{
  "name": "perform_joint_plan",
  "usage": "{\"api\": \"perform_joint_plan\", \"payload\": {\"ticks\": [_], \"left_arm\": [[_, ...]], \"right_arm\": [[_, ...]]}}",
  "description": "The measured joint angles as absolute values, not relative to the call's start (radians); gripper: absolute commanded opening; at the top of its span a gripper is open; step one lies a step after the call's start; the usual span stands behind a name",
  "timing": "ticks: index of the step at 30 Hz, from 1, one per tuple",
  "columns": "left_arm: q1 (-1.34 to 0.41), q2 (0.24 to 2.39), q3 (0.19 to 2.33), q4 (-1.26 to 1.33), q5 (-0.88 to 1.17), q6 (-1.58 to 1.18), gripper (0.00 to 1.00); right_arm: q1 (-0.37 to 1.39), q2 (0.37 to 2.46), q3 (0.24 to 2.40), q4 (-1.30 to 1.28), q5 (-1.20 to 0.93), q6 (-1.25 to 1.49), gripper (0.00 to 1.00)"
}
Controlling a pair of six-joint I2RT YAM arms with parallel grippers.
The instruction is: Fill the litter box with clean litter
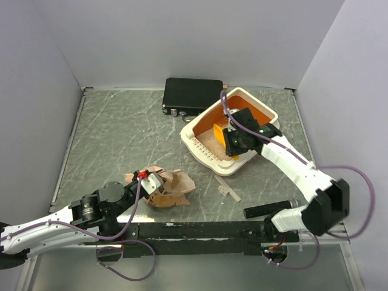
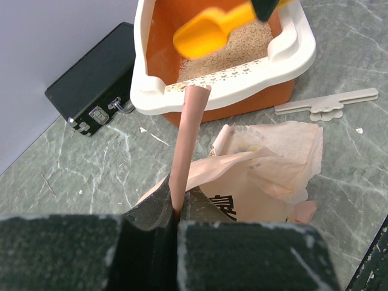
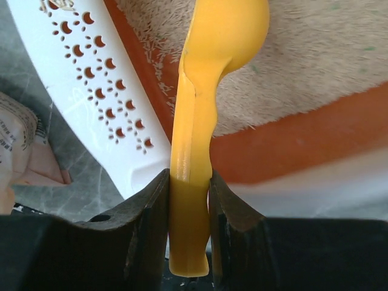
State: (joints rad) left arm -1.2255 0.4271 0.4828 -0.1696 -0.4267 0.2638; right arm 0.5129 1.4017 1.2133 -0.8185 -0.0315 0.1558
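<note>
The litter box (image 1: 264, 111), cream-rimmed and orange inside, stands at the back right with its slotted grille (image 3: 85, 73) towards me. Clean litter (image 1: 208, 141) covers part of its floor (image 3: 315, 54). My right gripper (image 1: 233, 138) hangs over the box, shut on the handle of a yellow-orange scoop (image 3: 206, 91) whose bowl is above the litter. My left gripper (image 1: 151, 180) is well above the table at the front left, shut on a raised edge (image 2: 188, 133) of the crumpled paper bag (image 2: 267, 163), which lies on the table. In the left wrist view the box (image 2: 297, 48) and the scoop (image 2: 203, 35) show beyond the bag.
A flat black case (image 1: 191, 96) lies behind the box, touching or nearly touching its far corner. A flat cream plastic piece (image 1: 227, 188) lies in front of the box, and a black bar (image 1: 267, 210) near the right arm's base. Grey walls close in three sides.
</note>
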Motion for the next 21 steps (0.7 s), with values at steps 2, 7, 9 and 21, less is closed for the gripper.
{"api": "perform_joint_plan", "payload": {"ticks": [2,7,9,21], "left_arm": [[-1.225,0.427,0.483,-0.17,-0.426,0.264,0.09],[-1.225,0.452,0.501,-0.183,-0.423,0.266,0.28],[-1.225,0.485,0.536,-0.202,-0.424,0.266,0.3],[-1.225,0.573,0.698,-0.3,-0.424,0.262,0.54]], "right_arm": [[0.513,1.337,1.205,-0.832,-0.004,0.156,0.0],[0.519,1.309,1.226,-0.868,0.02,0.147,0.0],[0.527,1.334,1.233,-0.888,0.046,0.139,0.0],[0.622,1.411,1.359,-1.01,0.195,0.131,0.0]]}}
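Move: The litter bag, its rolled rim still pinched by the left fingers, has its middle about 6 cm right of that hand, level with it fore and aft and some 10 cm below; the litter box is some 20 cm ahead and 28 cm right. From the right hand, which already holds the scoop, the box's middle lies about 7 cm ahead and 9 cm down, and the white clip 11 cm back, 14 cm down, neither of them off to a side. The bag's rolled rim comes free as the left fingers part to about half open, that hand rising nearly 4 cm along the rim and drifting slightly right. Over the near end of the litter box the scoop stays gripped in the right hand, which bobs up, down and up again to end about 3 cm higher, shifts a little right and tilts some 10 degrees so its fingers point more steeply down. ##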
